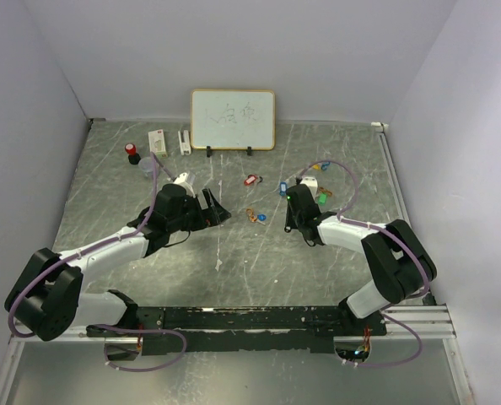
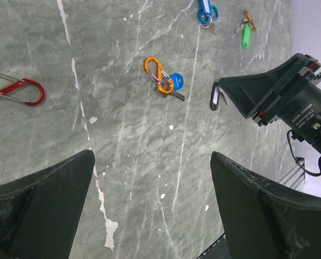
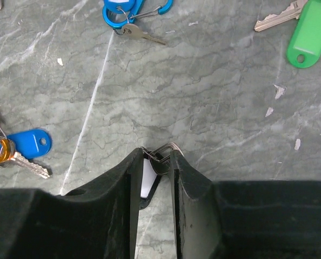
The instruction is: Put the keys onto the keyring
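My right gripper (image 3: 156, 154) (image 1: 289, 223) is down at the tabletop, its jaws nearly together around a black key tag with a white label (image 3: 147, 178) (image 2: 214, 97); the tag's metal ring is wedged between the fingertips. A blue key (image 3: 31, 143) (image 2: 175, 82) hangs on an orange carabiner keyring (image 2: 156, 73) to the left. A green key (image 3: 309, 32) (image 2: 246, 35) and a blue key on a blue carabiner (image 3: 122, 11) (image 2: 206, 12) lie farther off. My left gripper (image 2: 152, 156) (image 1: 217, 207) hovers open over bare table, holding nothing.
A red carabiner (image 2: 17, 91) (image 1: 250, 179) lies to the left of the orange one. A whiteboard (image 1: 233, 119) stands at the rear with small white boxes (image 1: 157, 140) and a red-capped item (image 1: 131, 150) to its left. White walls enclose the marbled table (image 1: 234, 261).
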Motion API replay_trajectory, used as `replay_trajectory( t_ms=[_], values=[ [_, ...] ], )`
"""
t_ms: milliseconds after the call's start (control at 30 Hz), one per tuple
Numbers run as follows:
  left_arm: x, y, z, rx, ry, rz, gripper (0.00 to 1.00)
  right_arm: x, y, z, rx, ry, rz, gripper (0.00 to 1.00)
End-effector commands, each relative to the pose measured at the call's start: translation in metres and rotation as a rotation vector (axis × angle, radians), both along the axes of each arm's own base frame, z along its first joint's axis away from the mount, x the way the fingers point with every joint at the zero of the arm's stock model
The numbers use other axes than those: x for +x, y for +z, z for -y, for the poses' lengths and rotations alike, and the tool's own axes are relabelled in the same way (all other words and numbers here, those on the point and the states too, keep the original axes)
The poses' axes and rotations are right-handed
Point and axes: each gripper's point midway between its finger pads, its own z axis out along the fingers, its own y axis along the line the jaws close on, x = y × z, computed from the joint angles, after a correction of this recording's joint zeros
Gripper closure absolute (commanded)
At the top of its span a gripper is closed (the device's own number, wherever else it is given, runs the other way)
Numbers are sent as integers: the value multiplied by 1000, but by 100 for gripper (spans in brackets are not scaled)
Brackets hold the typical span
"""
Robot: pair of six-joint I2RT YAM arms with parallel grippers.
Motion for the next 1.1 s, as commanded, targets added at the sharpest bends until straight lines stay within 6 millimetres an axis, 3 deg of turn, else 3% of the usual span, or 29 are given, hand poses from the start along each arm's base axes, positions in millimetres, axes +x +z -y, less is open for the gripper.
replay_trajectory(
  t_ms=[0, 333, 600, 1067],
  values=[
    [3, 3, 2, -14, -9, 20, 1, 10, 7, 0, -4, -10, 27, 74],
    [3, 5, 2, -12, -10, 22, 1, 10, 8, -3, 2, 0, 30, 84],
    [4, 6, 3, -12, -11, 24, 1, 11, 10, -4, 10, 8, 37, 99],
    [5, 5, 2, -15, -5, 25, 1, 8, 45, -8, 53, 35, 129, 100]
  ],
)
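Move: The black-tagged key lies right between the right gripper's part-open fingertips, about 1 cm below the hand point. From the right hand, the orange keyring with its round blue tag is some 8 cm left and 3 cm ahead, the blue keyring about 11 cm ahead and 1 cm left, and the green tag roughly 9 cm ahead and 9 cm right. The left gripper has the black-tagged key about 17 cm to its right, 4 cm ahead and 10 cm lower. Hold the right gripper in place low over the black-tagged key and close its fingers from about a quarter open until shut on the thin metal at the tag's ring end. Once they have pinched it, lift about 3 cm, nearly straight up, keeping the fingers shut. ##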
